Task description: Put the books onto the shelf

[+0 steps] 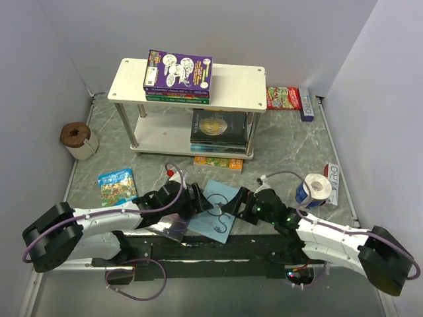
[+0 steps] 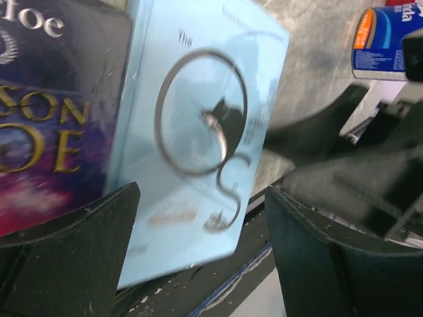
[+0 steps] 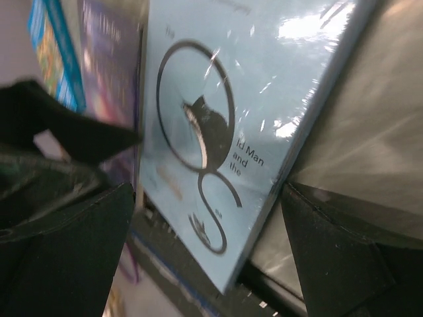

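Note:
A light blue book with a black swirl (image 1: 218, 210) lies at the table's near edge, partly over a dark purple book (image 1: 173, 228). My left gripper (image 1: 201, 201) and right gripper (image 1: 239, 206) face it from either side. In the left wrist view the blue book (image 2: 198, 132) has its lower corner between the open jaws of the left gripper (image 2: 201, 244), touching neither finger. The right gripper (image 3: 208, 251) is also open around the book (image 3: 225, 132). The shelf (image 1: 231, 86) carries a purple book (image 1: 178, 69) stacked on a green one, and a dark starry book (image 1: 218, 127) on its lower board.
A colourful book (image 1: 218, 162) lies on the table in front of the shelf, and a small colourful booklet (image 1: 117, 185) at the left. A white-and-blue tape roll (image 1: 316, 188) stands right of the right gripper. A brown-topped roll (image 1: 78, 140) sits far left and a red flat box (image 1: 284, 98) at the back right.

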Motion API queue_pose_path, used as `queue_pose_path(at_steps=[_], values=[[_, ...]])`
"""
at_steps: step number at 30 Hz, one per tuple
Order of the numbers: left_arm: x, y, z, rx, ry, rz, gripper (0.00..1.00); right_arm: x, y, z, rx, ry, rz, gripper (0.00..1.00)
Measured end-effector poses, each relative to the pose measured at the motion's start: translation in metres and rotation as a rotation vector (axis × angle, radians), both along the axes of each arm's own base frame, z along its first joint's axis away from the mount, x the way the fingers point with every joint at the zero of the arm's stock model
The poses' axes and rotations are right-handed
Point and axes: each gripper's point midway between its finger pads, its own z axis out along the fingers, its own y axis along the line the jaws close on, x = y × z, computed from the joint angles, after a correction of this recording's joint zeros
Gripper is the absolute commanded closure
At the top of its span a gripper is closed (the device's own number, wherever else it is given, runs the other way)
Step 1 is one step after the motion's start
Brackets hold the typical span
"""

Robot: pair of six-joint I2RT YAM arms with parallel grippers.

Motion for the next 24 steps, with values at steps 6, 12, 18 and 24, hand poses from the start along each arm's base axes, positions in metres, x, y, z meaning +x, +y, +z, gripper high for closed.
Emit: queue_pose_path(at_steps=[6,12,18,24], values=[[0.004,0.01,-0.003,0.047,-0.022,0.044,0.17,-0.034,0.02,0.004,0.047,0.057,0.095,0.0],[0.019,0.032,-0.005,0.13,-0.079,0.148,0.18,-0.05,0.005,0.003,0.048,0.097,0.068,0.01],[0.033,0.044,-0.008,0.199,-0.116,0.218,0.2,-0.065,0.005,0.002,0.075,0.144,0.085,0.0],[0.04,0.03,-0.009,0.186,-0.132,0.213,0.23,-0.09,0.018,-0.012,0.009,0.195,0.159,0.0]])
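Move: The blue Old Man book lies under both hands: its middle is about 5 cm back and 4 cm right of the left hand, some 4 cm below, and from the right hand 4 cm back, 6 cm left and 3 cm below. The dark Robinson book lies about 11 cm left and 4 cm back of the left hand, 4 cm lower. An orange book at the shelf's foot is some 14 cm ahead and 5 cm left of the right hand, 4 cm lower. From beside the blue book's right edge, the right hand draws back about 9 cm along it towards the near right corner, fingers wide open, tipping down and turning slightly counter-clockwise, and sinks a little at the end. The left hand shifts some 5 cm forward and left towards the seam with the Robinson book, easing slightly right last; its wrist turns about 20 degrees and its fingers stay open. ##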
